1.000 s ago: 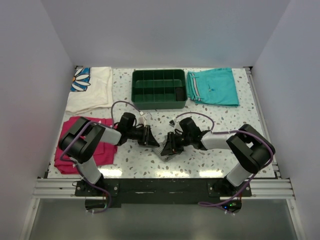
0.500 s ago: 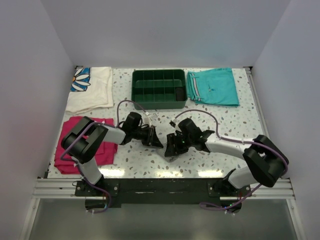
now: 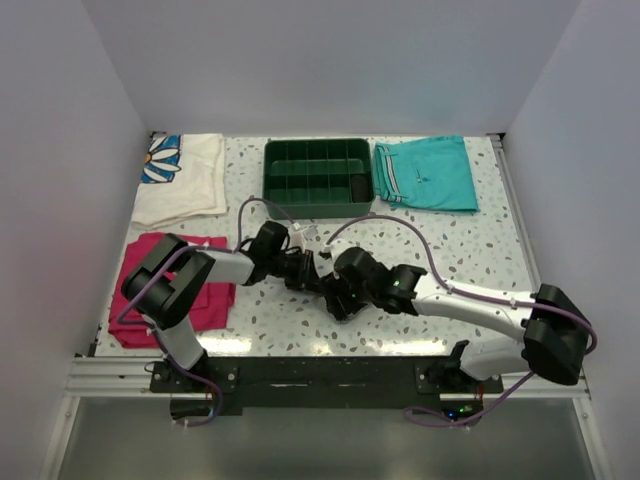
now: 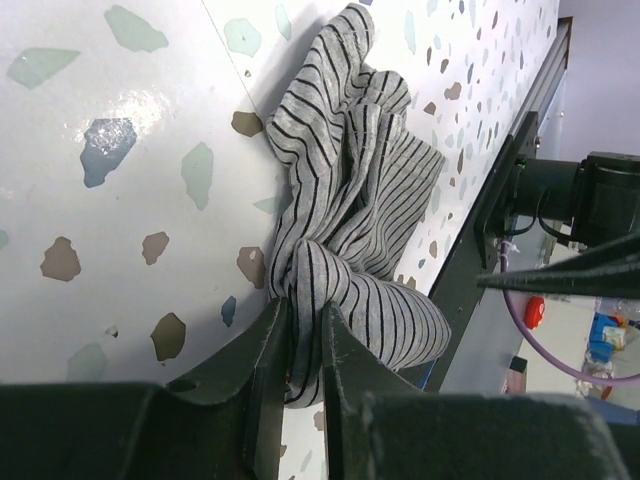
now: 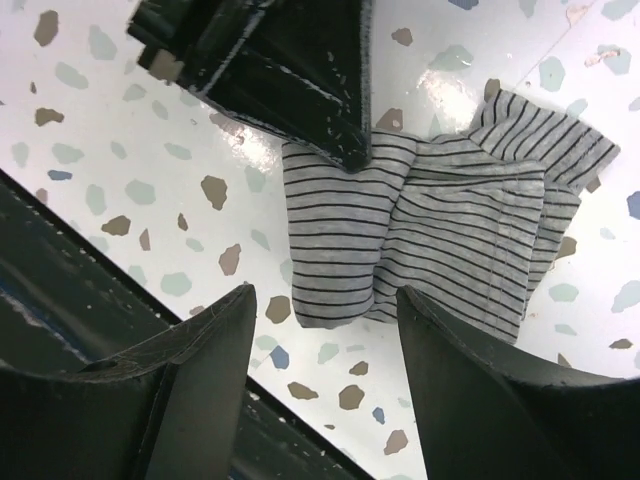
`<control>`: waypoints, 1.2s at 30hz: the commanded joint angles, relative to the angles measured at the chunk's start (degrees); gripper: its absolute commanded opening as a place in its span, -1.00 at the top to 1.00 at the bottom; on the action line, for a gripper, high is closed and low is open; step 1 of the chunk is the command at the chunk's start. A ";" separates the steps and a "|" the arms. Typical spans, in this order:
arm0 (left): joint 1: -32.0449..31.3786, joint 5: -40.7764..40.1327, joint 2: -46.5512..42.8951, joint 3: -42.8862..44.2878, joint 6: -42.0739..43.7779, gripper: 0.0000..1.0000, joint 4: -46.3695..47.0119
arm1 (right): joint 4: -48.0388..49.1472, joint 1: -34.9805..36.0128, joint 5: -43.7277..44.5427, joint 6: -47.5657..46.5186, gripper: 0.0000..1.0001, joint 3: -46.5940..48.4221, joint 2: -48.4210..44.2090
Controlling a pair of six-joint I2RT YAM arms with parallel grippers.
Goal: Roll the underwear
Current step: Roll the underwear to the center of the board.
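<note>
The underwear [image 4: 350, 190] is a crumpled grey-and-white striped bundle lying on the speckled table near its front edge. My left gripper [image 4: 306, 315] is shut on one bunched fold of it, with cloth squeezed between the two fingers. In the right wrist view the underwear [image 5: 440, 230] lies loosely folded, and the left gripper's dark fingers [image 5: 300, 70] pinch its upper left corner. My right gripper [image 5: 325, 300] hovers above its lower edge, open, with nothing between the fingers. From above, both grippers meet at the table's front centre, left gripper [image 3: 308, 275] and right gripper [image 3: 335, 300], and cover the garment.
A green compartment tray [image 3: 318, 150] stands at the back centre. Teal shorts [image 3: 425, 172] lie to its right. A white cloth with a flower print [image 3: 185, 180] is at the back left, and a magenta cloth [image 3: 135, 262] at the front left. The black front rail [image 5: 60, 320] runs close by.
My right gripper has opened, let go of the underwear and reached further left as the arm stretched out. My left gripper closed a little more on the cloth and shifted slightly right.
</note>
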 commanded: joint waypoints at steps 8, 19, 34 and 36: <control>-1.15 -6.93 -0.87 3.93 0.99 0.87 -10.19 | -4.19 9.77 17.37 -5.96 -0.20 9.68 9.76; -1.15 -7.81 -0.52 4.37 1.34 0.87 -11.60 | -3.14 14.52 23.34 -6.05 -0.11 10.48 16.09; -1.15 -7.89 -0.08 4.90 1.96 0.85 -12.48 | -2.44 15.57 28.36 -0.77 0.27 5.83 20.41; -1.15 -8.07 -0.08 5.16 2.04 0.84 -12.74 | -2.43 15.66 28.18 0.28 0.32 4.86 20.41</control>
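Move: The striped underwear lies almost under the open right hand, its middle about 2 cm ahead and 7 cm below, with the roll's near end slightly back of that. From the right hand the green box is some 30 cm ahead and 5 cm left, the teal towel about 31 cm ahead and 20 cm right. The left hand already grips the far left end, the underwear's middle lying about 5 cm to its right and 2 cm back, slightly lower. Right hand sinks about 5 cm, tilting some 30 degrees, and pinches the roll's near end; left keeps gripping. ##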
